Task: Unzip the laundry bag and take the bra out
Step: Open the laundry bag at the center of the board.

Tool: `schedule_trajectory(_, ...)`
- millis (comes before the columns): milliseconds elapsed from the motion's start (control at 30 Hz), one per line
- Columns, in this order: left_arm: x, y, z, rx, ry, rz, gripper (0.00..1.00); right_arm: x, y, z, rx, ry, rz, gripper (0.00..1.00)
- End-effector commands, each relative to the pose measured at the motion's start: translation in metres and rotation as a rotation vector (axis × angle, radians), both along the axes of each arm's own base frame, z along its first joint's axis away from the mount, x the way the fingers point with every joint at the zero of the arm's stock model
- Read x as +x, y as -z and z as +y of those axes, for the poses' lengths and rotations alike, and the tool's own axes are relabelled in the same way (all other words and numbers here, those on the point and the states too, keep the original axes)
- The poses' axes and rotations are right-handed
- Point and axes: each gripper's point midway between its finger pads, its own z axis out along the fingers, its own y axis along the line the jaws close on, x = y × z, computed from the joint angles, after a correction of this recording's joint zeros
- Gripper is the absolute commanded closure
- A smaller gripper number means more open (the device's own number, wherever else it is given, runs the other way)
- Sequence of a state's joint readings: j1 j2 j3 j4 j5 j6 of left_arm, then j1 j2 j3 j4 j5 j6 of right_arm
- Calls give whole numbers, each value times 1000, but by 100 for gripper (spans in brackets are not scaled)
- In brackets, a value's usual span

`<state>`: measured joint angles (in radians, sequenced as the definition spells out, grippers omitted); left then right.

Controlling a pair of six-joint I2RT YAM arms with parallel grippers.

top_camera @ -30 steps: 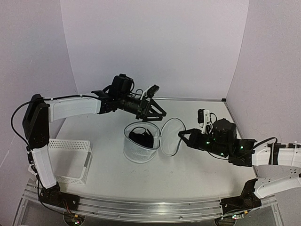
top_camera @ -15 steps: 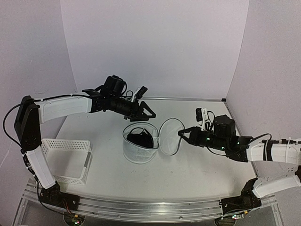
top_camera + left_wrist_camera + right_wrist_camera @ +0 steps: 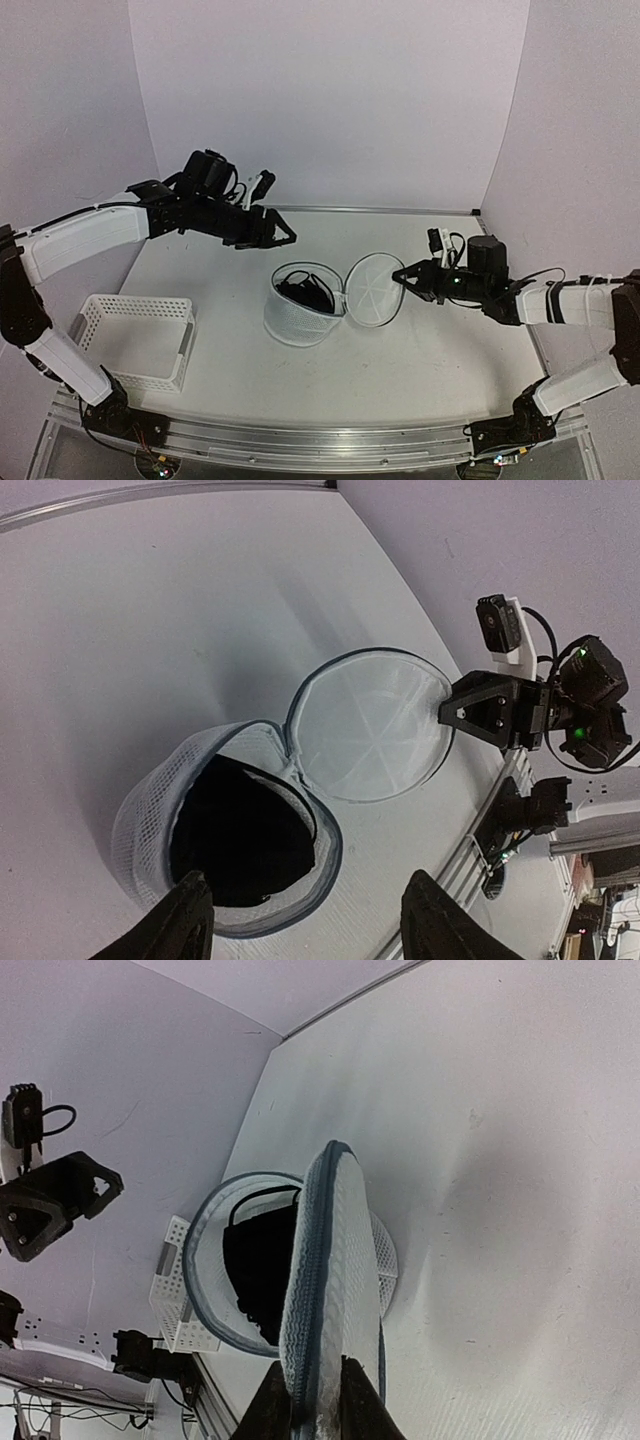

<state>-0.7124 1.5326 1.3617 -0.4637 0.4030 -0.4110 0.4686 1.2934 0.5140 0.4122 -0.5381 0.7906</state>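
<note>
The laundry bag, a white mesh drum with a dark rim, stands unzipped at the table's middle. Its round lid is swung open to the right and stands nearly upright. The black bra lies bundled inside the bag, also plain in the left wrist view. My right gripper pinches the lid's far edge, one finger on each side of the rim. My left gripper hovers open behind and above the bag, nothing between its fingers.
A white lattice basket sits at the near left of the table. The back wall and side walls close in the workspace. The metal rail runs along the near edge.
The left arm has pulled back and to the left, away from over the bag. The right gripper has shifted right and tipped the lid further open.
</note>
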Motion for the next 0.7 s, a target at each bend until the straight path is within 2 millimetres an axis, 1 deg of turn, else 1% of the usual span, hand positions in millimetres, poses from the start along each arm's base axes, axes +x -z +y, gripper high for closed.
schedule_trajectory(0, 2, -2, 38, 98, -136, -74, 35, 7, 1, 2, 32, -32, 9, 75)
schedule_trajectory(167, -3, 1, 72, 145, -265, -85, 35, 18, 9, -2, 11, -5, 23, 65)
schedule_trajectory(233, -8, 2, 84, 151, -314, -75, 35, 22, 11, -6, -24, 20, 22, 61)
schedule_trajectory(300, -13, 7, 98, 153, -371, -56, 34, 28, 17, -14, -91, 58, 20, 56)
schedule_trajectory(333, -13, 10, 108, 162, -421, -51, 34, 31, 18, -19, -132, 82, 15, 54)
schedule_trajectory(433, -24, 20, 127, 150, -516, -2, 33, 41, 24, -42, -292, 174, -17, 47)
schedule_trajectory(533, -34, 26, 152, 121, -642, 44, 33, 51, 17, -62, -398, 267, -63, 38)
schedule_trajectory(667, -43, 34, 181, 77, -800, 81, 31, 61, -2, -83, -483, 367, -134, 33)
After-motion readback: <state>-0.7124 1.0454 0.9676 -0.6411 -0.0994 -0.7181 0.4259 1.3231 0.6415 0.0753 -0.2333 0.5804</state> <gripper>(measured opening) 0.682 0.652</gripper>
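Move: The right hand still has the bag's lid by its outer edge; the lid's middle lies some 7 cm to the left, roughly level fore and aft and about 3 cm lower. The laundry bag stands about 25 cm left of this hand, level fore and aft, 9 cm lower, the bra inside. From the empty left hand, the white basket is some 38 cm left, 6 cm back and 22 cm below; the bag is about 4 cm right, neither ahead nor back, 19 cm below. Right hand opens off the lid, dips, then backs right-forward; left sweeps about 15 cm left towards the basket. ##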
